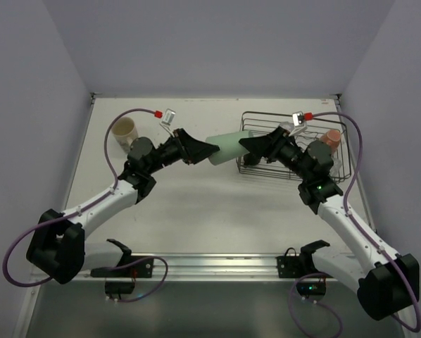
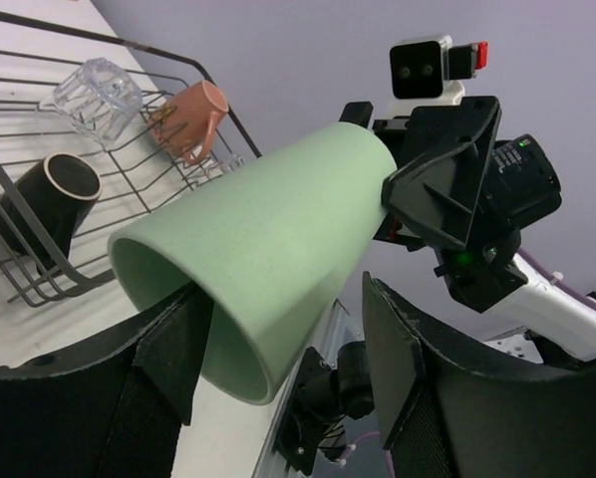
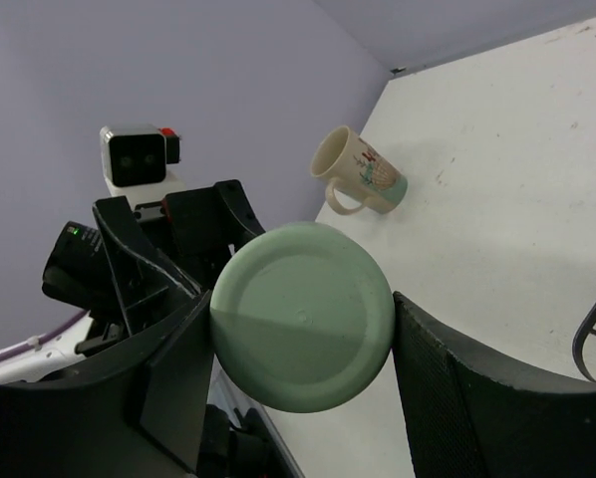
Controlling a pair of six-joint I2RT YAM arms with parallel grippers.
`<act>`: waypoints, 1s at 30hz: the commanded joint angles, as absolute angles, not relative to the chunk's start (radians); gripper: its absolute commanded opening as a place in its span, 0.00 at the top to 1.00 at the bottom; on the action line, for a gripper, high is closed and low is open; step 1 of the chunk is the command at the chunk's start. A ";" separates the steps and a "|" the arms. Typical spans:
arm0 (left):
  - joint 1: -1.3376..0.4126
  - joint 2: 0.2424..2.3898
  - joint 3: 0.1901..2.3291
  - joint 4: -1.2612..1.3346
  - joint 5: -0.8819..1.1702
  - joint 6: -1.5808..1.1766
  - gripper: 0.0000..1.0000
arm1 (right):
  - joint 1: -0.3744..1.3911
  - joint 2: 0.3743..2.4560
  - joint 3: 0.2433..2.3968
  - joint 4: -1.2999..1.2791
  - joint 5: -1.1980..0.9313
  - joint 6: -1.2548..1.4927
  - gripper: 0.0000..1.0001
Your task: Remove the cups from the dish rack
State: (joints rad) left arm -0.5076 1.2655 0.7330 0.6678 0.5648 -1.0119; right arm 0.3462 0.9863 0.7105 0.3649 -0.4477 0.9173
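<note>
A mint green cup point(image 1: 228, 146) hangs on its side in the air just left of the dish rack point(image 1: 281, 113). My right gripper point(image 1: 244, 144) is shut on its base end, and in the right wrist view both fingers press the round base point(image 3: 303, 314). My left gripper point(image 1: 210, 150) is open around the rim end. In the left wrist view one finger point(image 2: 173, 344) touches the rim of the mint green cup point(image 2: 268, 229), while a gap separates the other finger point(image 2: 398, 349) from it. A salmon-pink cup point(image 1: 330, 138) and a dark brown cup point(image 2: 54, 194) remain in the rack.
A cream mug point(image 1: 124, 131) with a printed picture stands on the table at the far left. A clear glass point(image 2: 99, 90) lies in the rack beside the pink cup point(image 2: 190, 118). Both arms meet over the table's middle, and walls close the back and sides.
</note>
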 commanded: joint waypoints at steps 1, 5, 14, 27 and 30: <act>-0.529 1.270 0.782 0.716 0.537 -1.009 0.34 | 0.347 1.005 0.698 0.475 -0.491 0.963 0.59; -0.546 1.267 0.799 0.735 0.532 -1.019 0.73 | 0.347 1.042 0.675 0.518 -0.505 0.988 0.59; -0.554 1.164 0.810 0.623 0.413 -0.928 1.00 | 0.347 1.106 0.640 0.572 -0.512 1.017 0.14; -0.548 1.305 1.333 -0.191 -0.231 -0.399 1.00 | 0.347 0.977 0.658 0.318 -0.419 0.849 0.01; -0.537 1.464 1.497 -0.380 -0.394 -0.299 1.00 | 0.345 0.924 0.650 0.244 -0.387 0.784 0.01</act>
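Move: The mint cup lies sideways in midair, bottom held in the right fingers, its middle about 5 cm left of that hand and level with it. From the open left gripper at its mouth, the cup's middle is some 5 cm right and 1 cm farther out. The black cup in the rack is roughly 11 cm ahead, 17 cm right and 20 cm below the left hand; the mug stands about 20 cm ahead, 36 cm left and 24 cm down. Shut the left gripper on the mint cup's wall at the rim, one finger inside the mouth, while the right keeps hold of the bottom; then open the right fingers wide and sink them about 4 cm. Ease the left hand up some 3 cm, then sweep it forward, up and left, roughly 10 cm out and 10 cm up in all, turning about 40 degrees counter-clockwise and rolling its left side up. ##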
